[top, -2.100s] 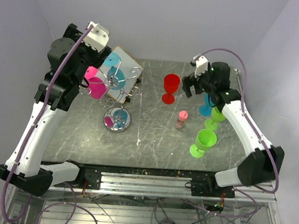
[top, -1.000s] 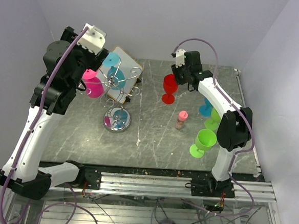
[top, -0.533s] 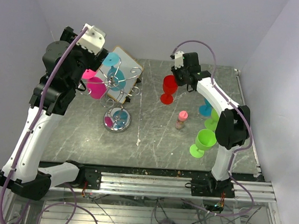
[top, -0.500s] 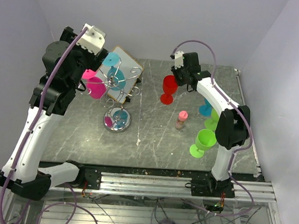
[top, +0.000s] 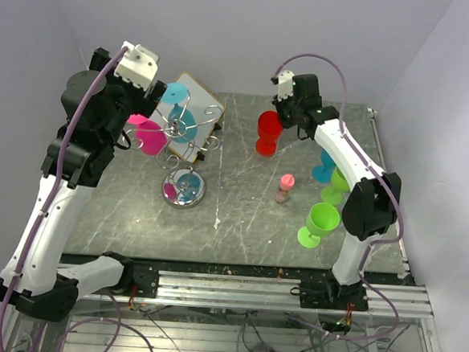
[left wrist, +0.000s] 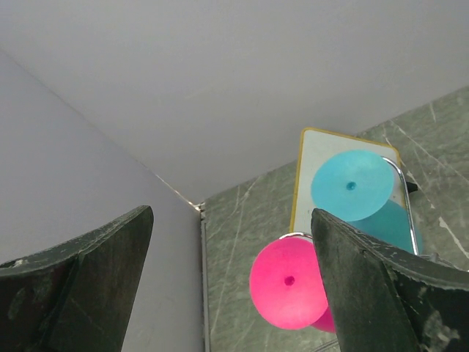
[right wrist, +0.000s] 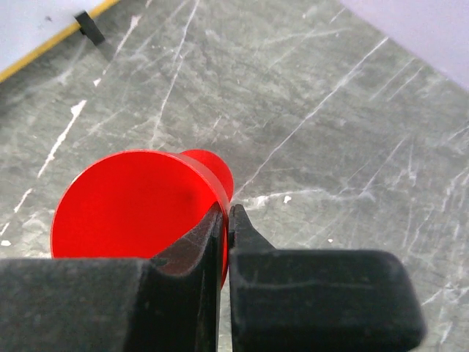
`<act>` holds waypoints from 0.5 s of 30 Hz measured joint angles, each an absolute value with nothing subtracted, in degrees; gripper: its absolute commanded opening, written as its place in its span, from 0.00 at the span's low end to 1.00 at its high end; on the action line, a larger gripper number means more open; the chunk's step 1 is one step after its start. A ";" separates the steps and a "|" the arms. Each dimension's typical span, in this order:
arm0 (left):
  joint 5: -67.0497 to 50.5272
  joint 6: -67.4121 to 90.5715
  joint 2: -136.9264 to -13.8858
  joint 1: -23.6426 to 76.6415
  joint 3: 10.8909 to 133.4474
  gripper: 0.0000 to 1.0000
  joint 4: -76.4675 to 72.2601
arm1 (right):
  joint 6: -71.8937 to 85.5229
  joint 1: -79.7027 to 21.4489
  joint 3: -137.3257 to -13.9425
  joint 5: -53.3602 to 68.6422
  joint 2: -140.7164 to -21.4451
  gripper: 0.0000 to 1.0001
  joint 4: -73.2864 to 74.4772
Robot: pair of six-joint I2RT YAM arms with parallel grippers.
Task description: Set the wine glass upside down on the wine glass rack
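The red wine glass (top: pixel 268 132) is upright at the back middle of the table, mouth up. My right gripper (top: pixel 284 113) is shut on its rim; in the right wrist view one finger is inside the red wine glass (right wrist: pixel 132 198) and the other outside, the right gripper (right wrist: pixel 226 213) pinching the wall. The wine glass rack (top: pixel 183 190), silver wire on a shiny disc base, stands at the left with a pink glass (top: pixel 149 136) and a teal glass (top: pixel 182 121) hanging upside down. My left gripper (left wrist: pixel 231 216) is open and empty, held high above the pink glass (left wrist: pixel 288 281).
A white board with a wooden frame (top: pixel 206 103) leans behind the rack. On the right stand green glasses (top: pixel 321 222) (top: pixel 341 182), a blue glass (top: pixel 324 168) and a small pink bottle (top: pixel 285 188). Walls close off the back and both sides.
My right gripper has shut on the red glass's rim, and the glass has shifted slightly toward the back. My left arm has barely moved.
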State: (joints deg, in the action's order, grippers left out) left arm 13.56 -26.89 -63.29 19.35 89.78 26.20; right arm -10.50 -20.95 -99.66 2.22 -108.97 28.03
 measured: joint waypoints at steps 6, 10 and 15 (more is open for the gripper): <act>10.55 -23.11 -61.52 18.44 88.09 0.99 26.87 | -10.96 -20.95 -99.96 2.28 -101.65 0.00 29.43; 7.77 -21.15 -60.12 18.31 87.13 0.99 27.51 | -11.20 -20.86 -101.78 2.11 -96.79 0.00 30.52; 5.23 -19.27 -58.48 18.20 86.52 0.99 27.77 | -11.66 -20.84 -103.85 2.11 -92.42 0.00 31.18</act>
State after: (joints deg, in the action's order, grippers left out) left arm 5.23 -19.27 -58.48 18.20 86.52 27.77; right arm -11.66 -20.84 -103.85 2.11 -92.42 31.18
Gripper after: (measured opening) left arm 0.990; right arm 0.022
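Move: I already hold the red glass by its right rim in my right hand, its middle about 8 cm below my fingers, 4 cm left and 2 cm back. The rack it goes to stands some 26 cm to my right hand's left and 15 cm back, its middle about level; the hanging blue glass is 25 cm left and 5 cm back, 5 cm up; the shaker is straight back 17 cm, 15 cm down. From my open left hand the red glass lies about 14 cm ahead, 32 cm right and 36 cm below. I hoist the red glass straight on up off the table with my right hand, about 16 cm and gathering speed, drawing it back some 5 cm, still pinching the rim while the wrist tips the fingers up by 15 degrees or so. My left hand, empty and wide open, eases about 3 cm back and to the right, turning slightly clockwise and dipping its left side. ##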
